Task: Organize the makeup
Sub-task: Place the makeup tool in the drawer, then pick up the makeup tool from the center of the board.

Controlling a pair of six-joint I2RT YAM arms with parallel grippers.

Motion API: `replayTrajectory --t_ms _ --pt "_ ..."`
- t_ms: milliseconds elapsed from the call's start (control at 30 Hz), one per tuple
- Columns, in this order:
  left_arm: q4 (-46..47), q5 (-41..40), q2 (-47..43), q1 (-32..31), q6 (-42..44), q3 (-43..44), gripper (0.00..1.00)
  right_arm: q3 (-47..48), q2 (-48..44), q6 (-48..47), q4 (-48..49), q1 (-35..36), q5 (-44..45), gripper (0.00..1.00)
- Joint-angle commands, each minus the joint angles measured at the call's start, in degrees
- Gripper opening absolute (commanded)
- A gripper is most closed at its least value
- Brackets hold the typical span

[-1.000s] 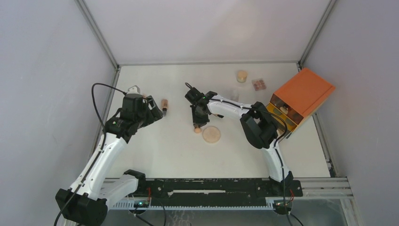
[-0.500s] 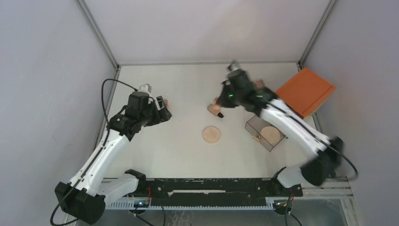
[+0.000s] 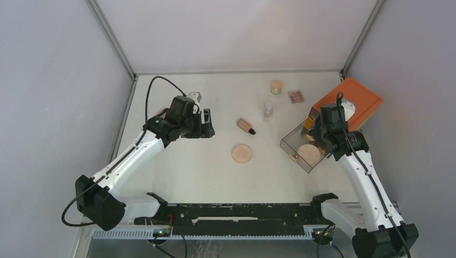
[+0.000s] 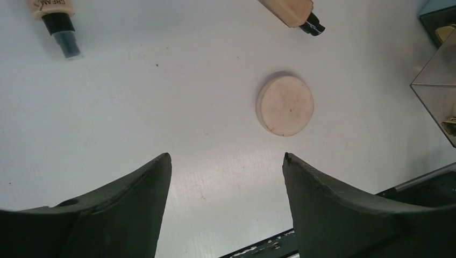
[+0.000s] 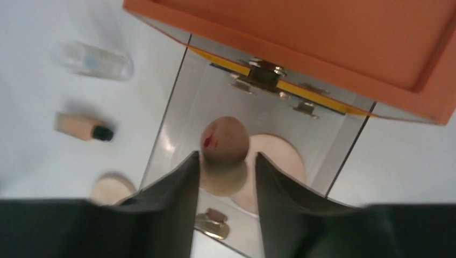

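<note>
My right gripper (image 5: 227,156) is opening around a beige sponge (image 5: 223,141) with a red smear. It hangs over the pulled-out clear drawer (image 3: 290,141), which holds a round tan disc (image 5: 279,156). From above, the right gripper (image 3: 318,135) sits at the drawer's far end. My left gripper (image 3: 208,124) is open and empty above bare table. Ahead of the left gripper (image 4: 226,158) lie another tan disc (image 4: 285,105) and two peach bottles with black caps (image 4: 293,9) (image 4: 54,15). The top view shows that loose disc (image 3: 242,153) and one peach bottle (image 3: 246,127) mid-table.
The orange-topped drawer box (image 3: 348,104) stands at the right edge, tilted. A small clear bottle (image 3: 268,110), a tan jar (image 3: 276,86) and a small palette (image 3: 296,96) sit at the back. The drawer's gold handle (image 5: 212,223) faces the table centre.
My right arm has swung from the table centre to over the drawer, which now stands pulled out. My left arm has reached rightward toward the centre, staying open.
</note>
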Motion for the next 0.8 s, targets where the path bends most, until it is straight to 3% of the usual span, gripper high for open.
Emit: replayTrajectory --t_ms 0,67,233,467,633,767 --pt "-0.1 -0.4 -0.2 -0.3 2.0 3.7 0.80 1.2 -0.8 -2.5 3.9 -0.2 -2.4 0.63" --pt "-0.2 -0.9 -0.5 -0.3 2.0 3.7 0.80 2.1 -2.0 -3.9 6.4 1.6 -3.7 0.69" --pt "0.3 -4.4 -1.8 -0.3 -0.4 3.1 0.81 4.2 -2.1 -9.7 12.8 14.5 -4.3 0.68" --pt "-0.6 -10.4 -4.7 1.9 -3.1 2.1 0.82 5.8 11.6 -12.7 16.2 33.8 -5.4 0.68" --pt "-3.5 -10.4 -5.3 12.1 -1.5 1.5 0.82 7.3 20.8 -9.8 18.2 36.4 -9.8 0.69" --pt "-3.6 -10.4 -6.5 14.1 -0.2 0.8 0.82 10.3 31.8 -8.4 15.8 35.8 -13.3 0.71"
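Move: The right hand is over the open drawer with its fingers parting, and the sponge is roughly 3 cm below the tips. The drawer's middle is about 4 cm ahead, 4 cm left and 9 cm below. The round puff left on the table is some 28 cm to its left, 2 cm ahead and 18 cm below, with the foundation bottle about 10 cm beyond it and the clear bottle 17 cm beyond and 10 cm to the puff's right. From the left hand that puff lies around 12 cm right, level, 17 cm below. Spreading its already parting fingers wide, the right hand leaves the sponge over the drawer and sweeps some 23 cm to its left towards the round puff, turning about 50 degrees counter-clockwise, first rising 4 cm and then dropping to end about 5 cm below its starting height, open and still clear of the puff. Meanwhile the empty left hand, fingers staying open, draws about 10 cm left and slightly forward, away from the puff and from the right hand's path, turning some 20 degrees counter-clockwise. ##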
